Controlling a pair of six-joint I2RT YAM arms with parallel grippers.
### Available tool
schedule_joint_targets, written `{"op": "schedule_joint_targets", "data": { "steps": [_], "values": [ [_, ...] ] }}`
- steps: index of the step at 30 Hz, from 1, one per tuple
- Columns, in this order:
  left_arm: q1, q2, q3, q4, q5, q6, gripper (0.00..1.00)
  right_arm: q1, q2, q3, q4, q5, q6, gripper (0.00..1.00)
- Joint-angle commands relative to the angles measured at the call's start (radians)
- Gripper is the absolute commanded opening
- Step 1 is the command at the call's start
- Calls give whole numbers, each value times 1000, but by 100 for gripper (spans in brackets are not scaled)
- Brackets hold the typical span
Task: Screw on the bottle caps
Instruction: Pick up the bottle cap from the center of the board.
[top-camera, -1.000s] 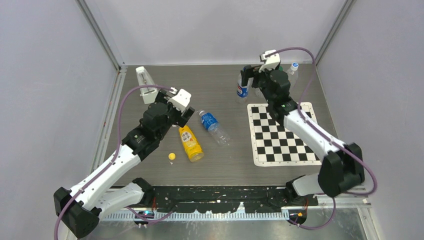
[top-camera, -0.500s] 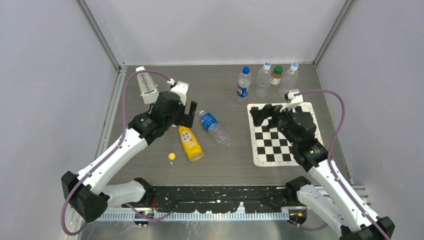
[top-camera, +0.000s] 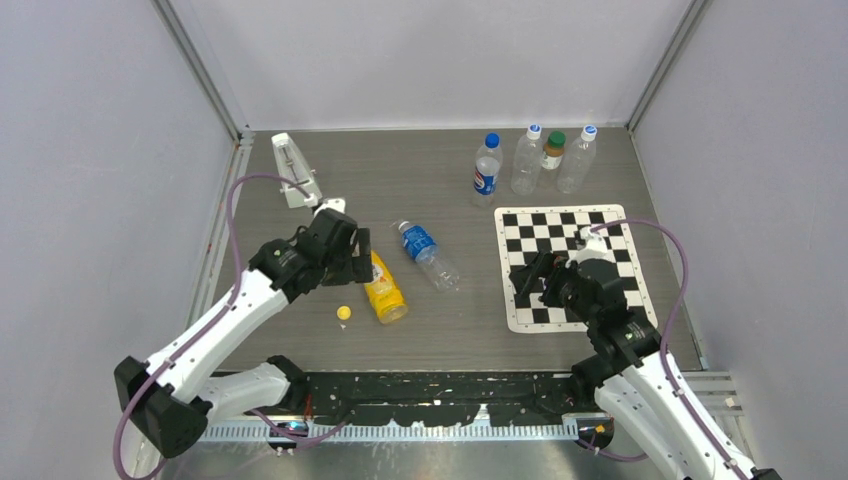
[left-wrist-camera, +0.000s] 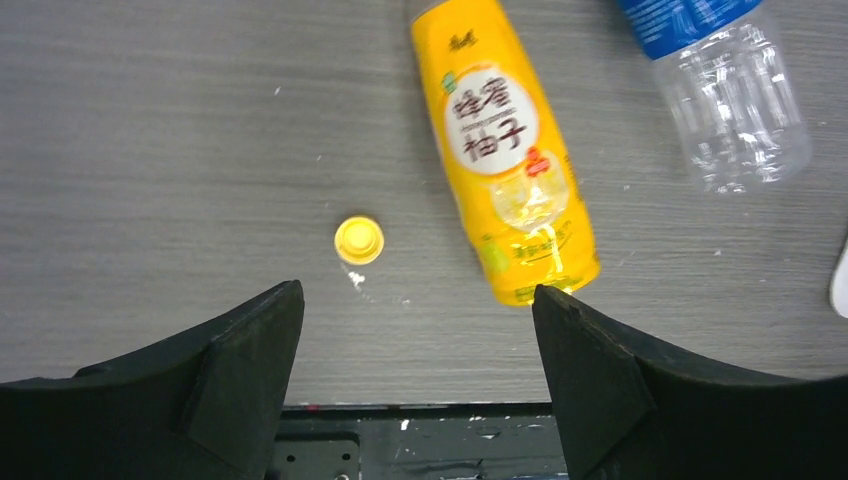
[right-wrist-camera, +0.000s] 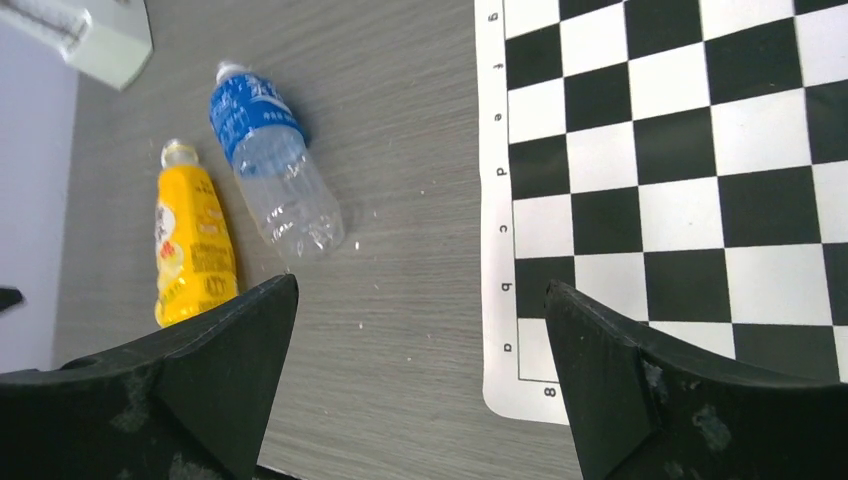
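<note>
A loose yellow bottle cap (top-camera: 343, 313) (left-wrist-camera: 359, 240) lies on the table left of a yellow bottle (top-camera: 383, 288) (left-wrist-camera: 505, 150) (right-wrist-camera: 192, 250) that rests on its side with a bare neck. Beside that lies a clear blue-labelled bottle (top-camera: 430, 256) (right-wrist-camera: 275, 185); whether its neck carries a cap I cannot tell. My left gripper (top-camera: 357, 262) (left-wrist-camera: 418, 292) hangs open over the yellow bottle's upper end, nothing between its fingers. My right gripper (top-camera: 536, 281) (right-wrist-camera: 420, 288) stands open and empty above the near left corner of the chessboard mat (top-camera: 600, 225) (right-wrist-camera: 680, 150).
Several upright capped bottles stand in a row at the back: a blue-capped one (top-camera: 487, 168), a clear one (top-camera: 527, 160), a green-capped one (top-camera: 552, 152) and another clear one (top-camera: 580, 158). A white object (top-camera: 291, 172) sits at the back left.
Both arms have drawn back toward the near edge. The right gripper came from the back row of bottles to the mat's near left corner. The left gripper slid nearer, toward the yellow cap.
</note>
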Motion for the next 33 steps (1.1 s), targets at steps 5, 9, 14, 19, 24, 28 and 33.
{"op": "schedule_joint_targets", "data": {
  "steps": [5, 9, 14, 19, 24, 28, 33],
  "values": [
    [5, -33, -138, -23, -108, -176, 79, -2, -201, -127, 179, -62, 113, 100],
    [5, -31, -206, 39, -123, -183, 69, -2, -291, -230, 343, -22, 139, 100],
    [5, 4, -270, 142, -82, -196, 55, -2, -185, -208, 360, 46, 104, 100],
    [6, 50, -340, 230, -54, -224, 44, -3, -34, -152, 413, 52, 85, 100],
    [5, 61, -392, 299, -56, -241, 33, -2, 50, -120, 447, -4, 78, 100],
    [5, 64, -402, 319, -58, -234, 29, -2, 100, -98, 465, -19, 63, 100],
    [6, 90, -398, 337, -56, -221, 27, -3, 119, -104, 473, -22, 62, 100]
  ]
}}
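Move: The yellow cap lies some 16 cm below the left hand, about 4 cm to its left and roughly 2 cm back. The yellow bottle, lying down, is about 6 cm to this hand's right and 5 cm ahead; the blue-labelled bottle lies farther off, about 18 cm right and 13 cm ahead. For the right hand, the cap is far to the left, some 48 cm, about 2 cm back and 14 cm down. Down about 12.5 cm, the left hand sinks to the yellow cap, easing some 2 cm back and left early on. The fingers narrow from wide open to a gap of about a quarter, tipping to point more steeply down and turning about 10 degrees counter-clockwise; they stop just above the cap. The right hand, empty and open, drifts about 4 cm forward and slightly left, clear of everything. ##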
